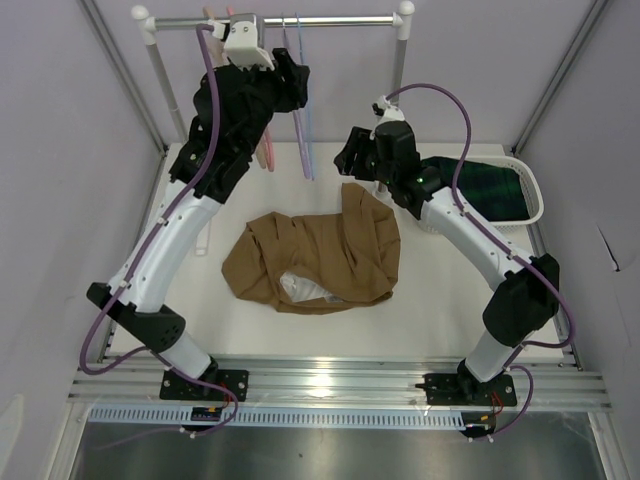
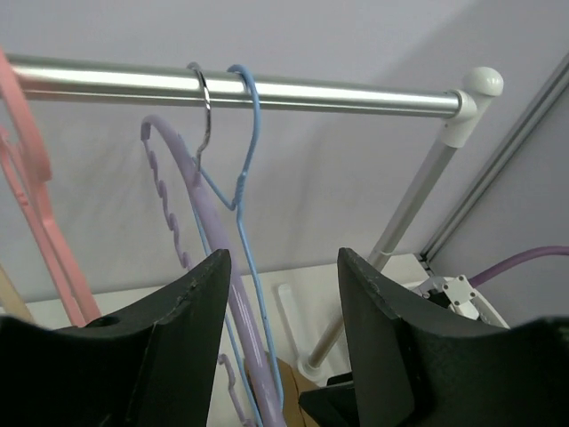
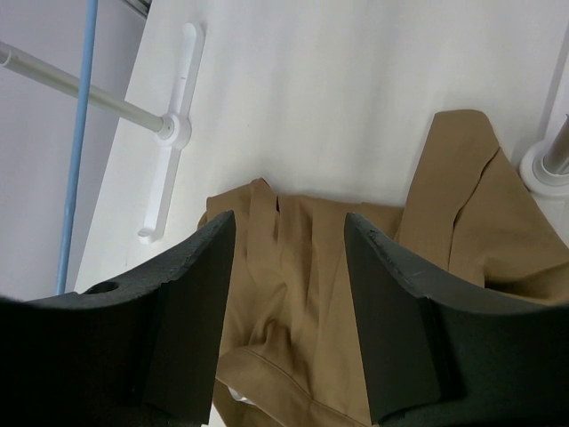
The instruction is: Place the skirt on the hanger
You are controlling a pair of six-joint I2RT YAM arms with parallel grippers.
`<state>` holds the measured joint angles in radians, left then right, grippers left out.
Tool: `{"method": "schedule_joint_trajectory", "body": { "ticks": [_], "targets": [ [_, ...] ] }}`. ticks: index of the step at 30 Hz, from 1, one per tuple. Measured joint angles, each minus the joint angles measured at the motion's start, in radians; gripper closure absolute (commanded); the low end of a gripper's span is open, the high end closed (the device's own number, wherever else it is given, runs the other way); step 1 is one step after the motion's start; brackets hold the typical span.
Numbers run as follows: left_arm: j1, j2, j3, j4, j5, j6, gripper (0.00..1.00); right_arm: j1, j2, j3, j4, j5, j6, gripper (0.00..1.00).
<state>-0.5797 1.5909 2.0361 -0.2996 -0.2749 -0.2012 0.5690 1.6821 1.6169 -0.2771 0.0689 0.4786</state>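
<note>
The tan-brown skirt [image 1: 320,260] lies crumpled in the middle of the table, a bit of whitish lining showing at its near edge. The thin pale blue hanger [image 1: 305,130] hangs by its hook from the rail. My left gripper [image 1: 297,85] is raised just below the rail. In the left wrist view it is open [image 2: 283,267], and the hanger's [image 2: 244,178] arm runs down between the fingers close to the left finger, unclamped. My right gripper [image 1: 352,152] hovers over the skirt's far right part. In the right wrist view it is open [image 3: 289,231] above the skirt [image 3: 311,302], holding nothing.
The metal rail [image 2: 338,93] also carries a scalloped lavender hanger [image 2: 200,231] and a pink hanger [image 2: 36,196]. A white basket [image 1: 535,185] with dark green plaid cloth sits at the right. The rail's posts and white foot [image 3: 173,124] stand at the back.
</note>
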Motion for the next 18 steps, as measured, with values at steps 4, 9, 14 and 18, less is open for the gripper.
{"method": "schedule_joint_trajectory", "body": {
  "ticks": [4,9,14,18],
  "targets": [
    [0.000,0.045,0.025,0.006,0.029,-0.006,0.42,-0.005,-0.001,0.000,0.000,-0.006,0.000,0.42],
    [0.000,0.116,0.055,-0.004,0.016,-0.034,0.44,-0.013,-0.005,-0.004,0.002,-0.013,0.000,0.42],
    [0.011,0.196,0.137,-0.048,-0.023,-0.064,0.46,-0.024,-0.021,-0.034,0.003,-0.025,-0.001,0.42],
    [0.032,0.202,0.137,-0.060,-0.042,-0.082,0.46,-0.043,-0.039,-0.058,0.005,-0.033,-0.001,0.42]
  ]
}}
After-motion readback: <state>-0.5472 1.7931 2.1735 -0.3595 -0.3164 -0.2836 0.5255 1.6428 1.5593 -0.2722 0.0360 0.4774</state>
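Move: My left hand is free, half open and pointing forward. The purple hanger's neck is about 11 cm ahead of it, 2 cm to its left and 3 cm lower. The blue hanger's neck hangs some 3 cm to the right of that neck and level with it. The pink hanger's neck is about 10 cm to its left, and the rail runs roughly 7 cm above it. From my right hand, the purple neck is about 12 cm ahead, 14 cm left and 20 cm up. I bring my left hand back in beneath the rail towards the purple hanger's neck, about 6 cm forward and 5 cm down. It swings nearly 3 cm right on the way, then curls back left at the end. The fingers tip down a little and stay half open, with no grip on a hanger; my right hand, still empty, drifts 2 cm to the right. ##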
